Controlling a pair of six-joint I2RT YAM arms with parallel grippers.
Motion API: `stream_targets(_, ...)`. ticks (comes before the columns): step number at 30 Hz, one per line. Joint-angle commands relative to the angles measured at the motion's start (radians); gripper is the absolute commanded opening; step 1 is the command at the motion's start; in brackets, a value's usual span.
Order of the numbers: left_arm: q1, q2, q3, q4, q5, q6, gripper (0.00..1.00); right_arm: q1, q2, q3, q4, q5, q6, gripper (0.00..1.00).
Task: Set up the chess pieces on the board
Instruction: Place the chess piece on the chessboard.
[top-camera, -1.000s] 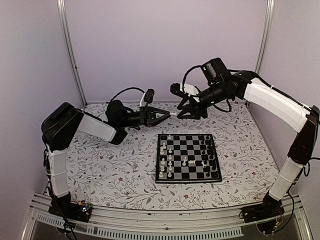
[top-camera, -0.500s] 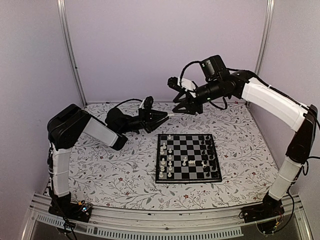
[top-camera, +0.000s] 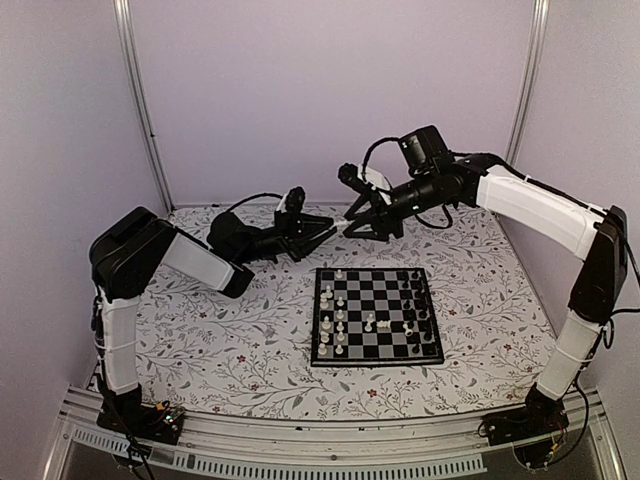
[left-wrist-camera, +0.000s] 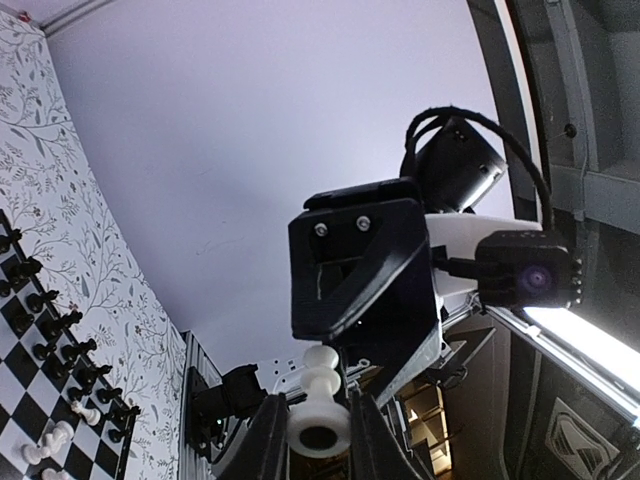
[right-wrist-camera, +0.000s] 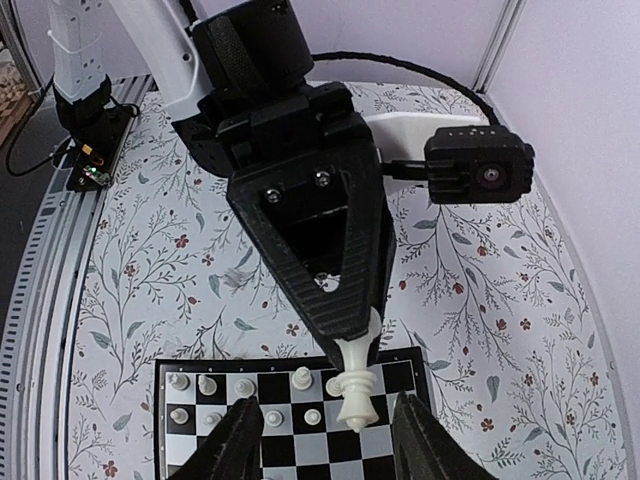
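Note:
Above the back of the table, my left gripper (top-camera: 322, 231) is shut on the base of a white chess piece (left-wrist-camera: 320, 408), whose head points at my right gripper (top-camera: 362, 222). In the right wrist view that white piece (right-wrist-camera: 355, 392) sticks out of the left gripper's black wedge. It hangs between my right fingers (right-wrist-camera: 238, 440), which stand open with a gap on each side. The board (top-camera: 375, 362) lies flat below. On it, white pieces (top-camera: 331, 322) line the left columns and black pieces (top-camera: 421, 305) the right.
A few white pieces (top-camera: 385, 326) stand or lie loose near the board's middle. The floral table surface (top-camera: 220, 340) spreads round the board. Purple walls and metal posts (top-camera: 140, 100) close in the back and sides, and the left arm's elbow (top-camera: 130, 250) is raised at the left.
My right gripper has moved left and down towards the left gripper, so its fingers now flank the white piece, and it has widened a little. The left gripper still holds the piece.

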Motion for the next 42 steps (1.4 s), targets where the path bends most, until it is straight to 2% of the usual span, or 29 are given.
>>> stream_targets(1,-0.004,-0.036,0.007,0.313,0.002,-0.005,0.00,-0.036,0.008,-0.026,0.058,-0.085,0.062,0.48)
stream_targets(14,-0.007,-0.031,0.008,0.313,0.004,-0.003,0.00,-0.038,0.032,-0.027,0.078,-0.152,0.085,0.40)
stream_targets(31,-0.006,-0.021,0.001,0.312,0.016,-0.006,0.01,-0.038,0.047,-0.007,0.092,-0.162,0.115,0.11)
stream_targets(33,-0.004,-0.019,0.001,0.311,0.018,-0.006,0.04,-0.038,0.046,-0.002,0.092,-0.154,0.118,0.08)
stream_targets(37,0.017,-0.035,-0.025,0.289,0.014,0.009,0.20,-0.038,0.047,0.031,0.051,-0.108,0.107,0.06)
stream_targets(39,0.044,-0.071,-0.038,0.210,0.047,0.053,0.24,-0.038,0.048,0.070,-0.008,-0.056,0.064,0.06)
stream_targets(42,0.104,-0.181,-0.065,-0.032,0.110,0.224,0.52,-0.037,0.073,0.164,-0.135,0.026,-0.013,0.06)
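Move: The white chess piece is already pinched in the left gripper, its middle about 2 cm to the right of that hand's point with the free end reaching right. From the open right gripper it lies about 2 cm left, 1 cm ahead and 1 cm lower. The chessboard's centre is some 25 cm below the right hand, 6 cm back and 8 cm right; the lone white piece near its far edge stands about 6 cm ahead, 1 cm left and 24 cm down. Hold the left gripper still with the chess piece in it while the right eases about 1 cm forward and slightly down, tilting some 10 degrees, then shuts its half-open fingers onto the piece's free end. Once that grip is made, open the left fingers and start backing them off to the left, about 1 cm. ##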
